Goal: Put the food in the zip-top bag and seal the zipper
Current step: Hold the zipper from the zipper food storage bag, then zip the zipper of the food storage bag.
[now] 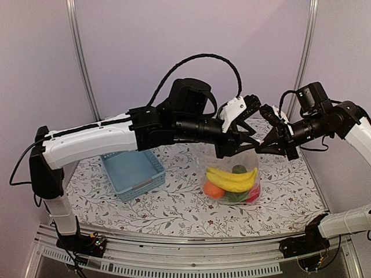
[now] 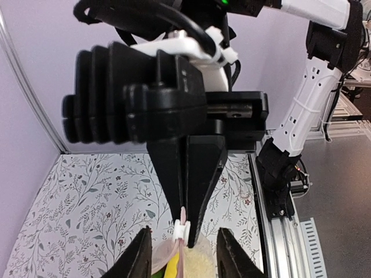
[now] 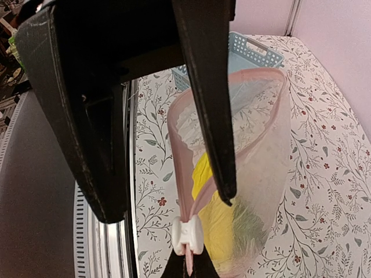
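The clear zip-top bag (image 1: 227,159) stands on the floral table with its mouth open (image 3: 261,150). Inside it lies the food: a yellow banana (image 1: 232,178), an orange (image 1: 213,190), green pieces (image 1: 239,169) and a red ball (image 1: 253,196). The pink zipper (image 3: 181,156) ends in a white slider (image 3: 186,236) at the bag's right corner. My right gripper (image 3: 191,267) is shut on the zipper's end tab just past that slider (image 2: 182,230). From the other side, my left gripper (image 2: 184,229) is open, its fingers either side of the slider. One left finger (image 3: 211,116) hangs over the bag's mouth.
A light blue slotted basket (image 1: 134,172) sits left of the bag, with nothing showing inside it. Both arms meet above the bag's right side. A metal rail (image 1: 191,246) runs along the near table edge. Booth walls close the back and sides.
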`<state>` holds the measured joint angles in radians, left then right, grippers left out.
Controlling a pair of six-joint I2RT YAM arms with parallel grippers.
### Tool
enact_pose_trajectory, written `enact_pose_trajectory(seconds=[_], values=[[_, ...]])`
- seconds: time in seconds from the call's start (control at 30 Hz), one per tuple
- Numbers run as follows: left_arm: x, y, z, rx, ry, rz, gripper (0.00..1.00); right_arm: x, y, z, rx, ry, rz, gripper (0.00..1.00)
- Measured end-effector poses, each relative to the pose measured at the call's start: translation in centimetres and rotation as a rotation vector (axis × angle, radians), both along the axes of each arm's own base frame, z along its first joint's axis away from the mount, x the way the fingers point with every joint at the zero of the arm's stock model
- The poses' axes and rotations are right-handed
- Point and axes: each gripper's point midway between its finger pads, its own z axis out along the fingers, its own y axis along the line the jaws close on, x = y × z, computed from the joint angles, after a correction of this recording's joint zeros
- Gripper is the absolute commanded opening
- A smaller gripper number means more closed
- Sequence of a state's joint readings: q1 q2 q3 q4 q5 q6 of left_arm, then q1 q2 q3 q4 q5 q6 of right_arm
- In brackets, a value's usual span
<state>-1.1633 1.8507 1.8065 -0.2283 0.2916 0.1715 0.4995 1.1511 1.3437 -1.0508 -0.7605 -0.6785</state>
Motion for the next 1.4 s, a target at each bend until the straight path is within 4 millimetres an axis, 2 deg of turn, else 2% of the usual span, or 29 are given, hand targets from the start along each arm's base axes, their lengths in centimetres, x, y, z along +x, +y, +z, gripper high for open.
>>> enact_pose_trajectory(seconds=[0.17, 0.33, 0.43, 0.7, 1.0, 1.13, 1.4], values=[[0.0, -0.5, 0.3, -0.001, 0.007, -0.011, 0.32, 0.0, 0.0, 0.0, 0.0, 0.0, 0.001, 0.0], [0.3, -1.2, -0.8, 0.023, 0.019, -0.013, 0.31, -0.1, 0.1, 0.0, 0.0, -0.001, 0.004, 0.0], [0.4, -1.3, -1.6, 0.041, 0.026, -0.011, 0.25, -0.2, 0.0, 0.0, -0.002, 0.002, 0.003, 0.0], [0.6, -1.2, -1.5, 0.041, 0.04, -0.01, 0.07, -0.2, 0.0, 0.0, -0.003, 0.0, 0.001, 0.0], [0.8, -0.9, -1.9, 0.048, 0.058, -0.011, 0.03, 0.0, -0.2, 0.0, -0.01, -0.004, -0.013, 0.0], [1.0, 0.3, -2.2, 0.053, 0.06, 0.006, 0.03, 0.8, -0.8, 0.5, 0.009, -0.002, -0.044, 0.0], [1.8, 5.3, -3.6, 0.075, 0.086, 0.092, 0.03, 2.5, -1.5, 1.5, 0.061, 0.002, -0.092, 0.0]])
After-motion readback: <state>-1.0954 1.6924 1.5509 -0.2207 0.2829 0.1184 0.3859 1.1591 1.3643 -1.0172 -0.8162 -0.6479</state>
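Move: The white zipper slider sits almost between the left hand's open fingertips, about 1 cm ahead, 2 cm to the right and 2 cm below its hand point. Inside the bag hanging below, the bananas lie roughly 2 cm ahead, 2 cm left and 22 cm down, and the orange about level, 8 cm left and 27 cm down. The right hand already pinches the zipper's end; the slider is some 2 cm to its left, level fore-and-aft and in height. Easing about 1.5 cm right and as much down, the left hand brings its part-open fingers around the slider, closes on it, then pulls left some 6 cm, sinking 2 cm, along the zipper away from the right gripper. The right hand keeps its pinch on the zipper's end, first still, then shifting about 2.5 cm forward and slightly right and up. ##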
